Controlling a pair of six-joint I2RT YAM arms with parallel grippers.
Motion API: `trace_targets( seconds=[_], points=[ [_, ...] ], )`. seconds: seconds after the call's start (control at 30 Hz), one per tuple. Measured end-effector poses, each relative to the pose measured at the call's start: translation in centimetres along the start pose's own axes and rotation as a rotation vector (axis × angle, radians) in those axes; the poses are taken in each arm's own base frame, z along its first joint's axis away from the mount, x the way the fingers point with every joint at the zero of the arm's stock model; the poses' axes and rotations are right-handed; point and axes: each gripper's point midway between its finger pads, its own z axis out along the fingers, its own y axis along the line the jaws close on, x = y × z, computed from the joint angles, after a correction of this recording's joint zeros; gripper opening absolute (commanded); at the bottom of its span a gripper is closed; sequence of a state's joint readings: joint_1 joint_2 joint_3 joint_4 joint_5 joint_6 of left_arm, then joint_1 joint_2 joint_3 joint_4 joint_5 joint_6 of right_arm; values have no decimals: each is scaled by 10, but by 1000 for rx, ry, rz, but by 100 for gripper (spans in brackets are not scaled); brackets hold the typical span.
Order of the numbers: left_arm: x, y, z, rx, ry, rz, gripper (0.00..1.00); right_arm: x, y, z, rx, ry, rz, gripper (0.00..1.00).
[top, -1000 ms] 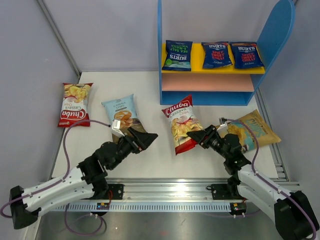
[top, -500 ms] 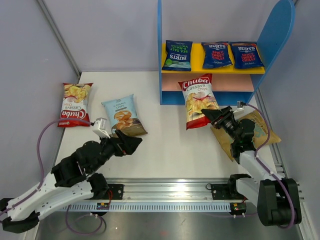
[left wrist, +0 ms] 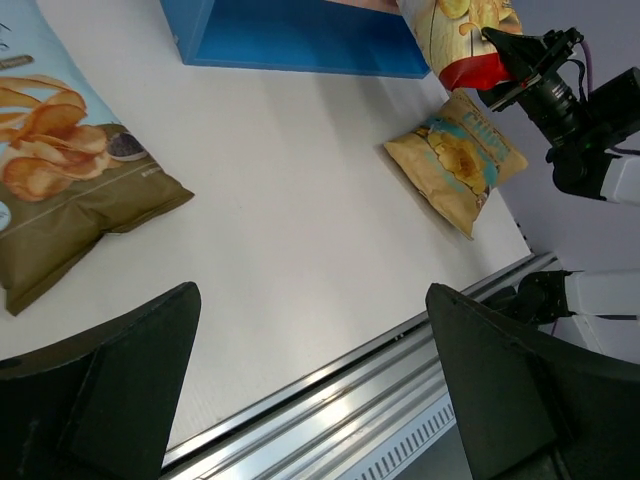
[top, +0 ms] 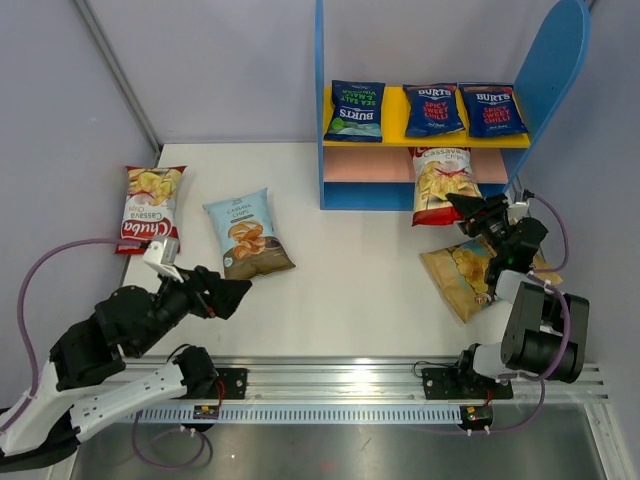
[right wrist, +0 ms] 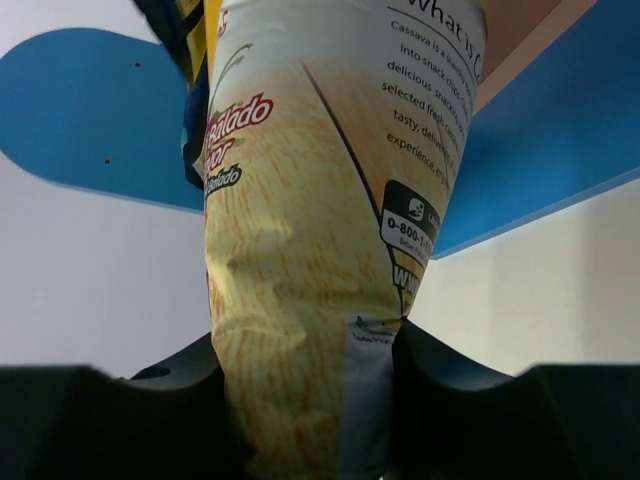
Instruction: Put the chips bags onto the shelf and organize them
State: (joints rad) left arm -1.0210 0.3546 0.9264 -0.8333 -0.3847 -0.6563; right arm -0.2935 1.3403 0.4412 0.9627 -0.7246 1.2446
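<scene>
My right gripper (top: 468,208) is shut on the bottom edge of a red-white Chuba bag (top: 440,183) and holds it tilted, its top over the right part of the shelf's (top: 555,70) pink middle board (top: 370,165). In the right wrist view the bag (right wrist: 310,240) fills the gap of that gripper (right wrist: 305,350). Three dark blue Burts bags (top: 433,108) lie on the yellow board. On the table lie a second Chuba bag (top: 150,208), the light blue-brown cassava bag (top: 247,232) and the tan-gold bag (top: 462,275). My left gripper (top: 225,295) is open and empty, near of the cassava bag (left wrist: 70,190).
The shelf stands at the table's back right, its tall rounded blue side (right wrist: 90,110) on the right. Grey walls close in on the left and right. A metal rail (top: 330,385) runs along the near edge. The tan-gold bag (left wrist: 455,160) lies just below the right arm.
My right gripper carried the Chuba bag from the table's middle up and right to the shelf's pink board. My left arm drew back left and near, away from the cassava bag.
</scene>
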Motion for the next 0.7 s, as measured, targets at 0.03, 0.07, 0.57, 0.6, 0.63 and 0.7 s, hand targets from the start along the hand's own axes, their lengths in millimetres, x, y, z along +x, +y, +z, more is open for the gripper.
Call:
trace_targets(
  seconds=[0.03, 0.07, 0.57, 0.6, 0.63, 0.7],
  points=[
    [-6, 2, -5, -7, -13, 17, 99, -8, -3, 2, 6, -4, 7, 46],
    [-10, 4, -9, -13, -25, 30, 99, -16, -8, 5, 13, -6, 15, 48],
    [-23, 54, -47, -77, -190, 196, 99, -87, -69, 41, 105, -33, 161, 68],
    [-24, 55, -49, -72, -206, 190, 99, -91, -68, 43, 111, -39, 168, 70],
    [-25, 56, -51, -70, -217, 186, 99, -94, -69, 45, 118, -45, 174, 70],
    [-26, 59, -53, -72, -234, 177, 99, -100, -69, 48, 137, -56, 187, 71]
  ],
)
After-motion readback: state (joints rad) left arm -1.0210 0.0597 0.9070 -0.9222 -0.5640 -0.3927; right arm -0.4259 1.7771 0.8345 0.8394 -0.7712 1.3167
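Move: The right hand still grips the red Chuba bag by its near end. The bag's spot, the right part of the peach shelf, lies about 20 cm ahead, 5 cm right and 4 cm lower. Of the two Burts sweet chilli bags on the yellow shelf above, the middle one is roughly 7 cm left, the end one 8 cm right, both about 19 cm ahead and 10 cm up. The tan bag lies 18 cm below, 5 cm back and 7 cm right. From the left hand that spot is some 44 cm ahead, 62 cm right and 12 cm lower. Slide the right gripper forward and to the right, some 9 cm along each, sinking about 3 cm and tipping the fingers down 10 degrees, to feed the Chuba bag onto the peach shelf beneath the yellow one. Slacken the fingers on the way, widening the gap mostly in the later half. Meanwhile swing the empty, open left gripper about 8 cm left, fingers tilting up. ##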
